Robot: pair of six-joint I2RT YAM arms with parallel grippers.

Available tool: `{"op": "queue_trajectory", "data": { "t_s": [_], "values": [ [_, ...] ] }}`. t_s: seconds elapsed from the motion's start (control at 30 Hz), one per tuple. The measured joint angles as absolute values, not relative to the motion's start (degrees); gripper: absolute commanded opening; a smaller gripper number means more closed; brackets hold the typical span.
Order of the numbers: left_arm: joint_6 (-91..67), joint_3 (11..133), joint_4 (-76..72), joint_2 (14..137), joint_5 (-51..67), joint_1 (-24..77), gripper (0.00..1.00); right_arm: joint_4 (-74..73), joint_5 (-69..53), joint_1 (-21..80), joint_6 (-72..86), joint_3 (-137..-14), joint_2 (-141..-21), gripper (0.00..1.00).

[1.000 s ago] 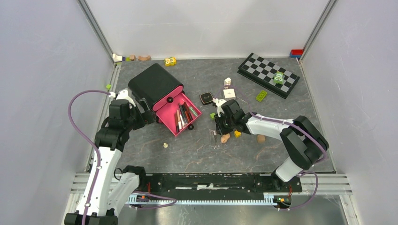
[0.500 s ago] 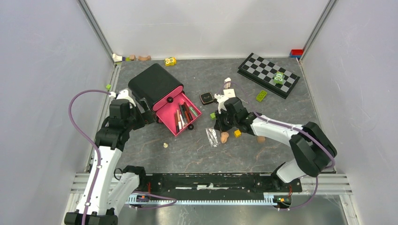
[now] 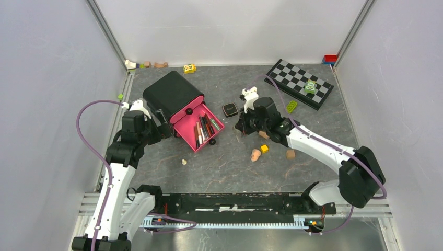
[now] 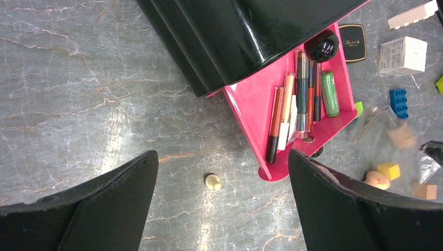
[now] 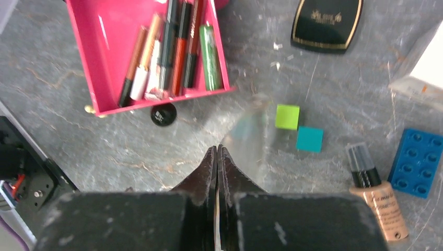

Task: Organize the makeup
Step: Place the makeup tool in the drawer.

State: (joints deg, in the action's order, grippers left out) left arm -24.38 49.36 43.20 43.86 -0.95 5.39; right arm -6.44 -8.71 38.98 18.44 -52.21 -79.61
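The pink drawer [image 3: 201,128] of the black organizer [image 3: 170,94] stands pulled out, with pencils, tubes and a green lipstick [image 5: 210,52] lying in it. My right gripper [image 5: 217,151] is shut on a thin clear plastic bag [image 5: 251,133] that hangs blurred beside the drawer's front corner. Near it lie a black compact [image 5: 326,18], a peach foundation bottle [image 5: 379,201] and a peach sponge [image 3: 255,155]. My left gripper [image 4: 222,178] hangs open above the table, left of the drawer, with nothing between its fingers.
A cream chess pawn [image 4: 212,181] lies below the left gripper. Green [image 5: 287,116], teal [image 5: 310,139] and yellow [image 3: 264,148] blocks, a blue brick [image 5: 418,162] and a white cube [image 4: 402,55] surround the right gripper. A chessboard [image 3: 298,83] sits back right.
My right gripper closed on the clear plastic bag and carried it off the table, up and toward the back. The left arm has not moved.
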Motion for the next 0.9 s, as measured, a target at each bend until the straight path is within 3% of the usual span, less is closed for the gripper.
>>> {"op": "queue_trajectory", "data": {
  "t_s": [0.4, 0.9],
  "values": [
    [-24.4, 49.4, 43.2, 43.9, -1.0, 5.4, 1.0, -7.8, -9.4, 42.9, 19.2, -64.9, -81.1, 0.0],
    [-24.4, 49.4, 43.2, 43.8, -1.0, 5.4, 1.0, -7.9, -13.5, 51.5, 20.4, -78.8, -94.2, 0.0]
  ]
}}
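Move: The right fingers are shut on the clear bag with the makeup tool. From them the open drawer's middle lies some 17 cm to the left, about 6 cm ahead and 11 cm below. The green cube is about 6 cm straight ahead, down on the table; the black compact is about 15 cm ahead and 3 cm left. From the idle left hand, the drawer is about 11 cm ahead, 12 cm to the right and 16 cm below. Keeping its pinch on the clear bag, the right hand sweeps about 14 cm left across to the near side of the open drawer. It arcs up some 11 cm as it goes, dips a couple of centimetres at the end, and after a short push forward eases back about 3 cm. The wrist swings roughly 15 degrees counter-clockwise, and its left side lifts a little. ##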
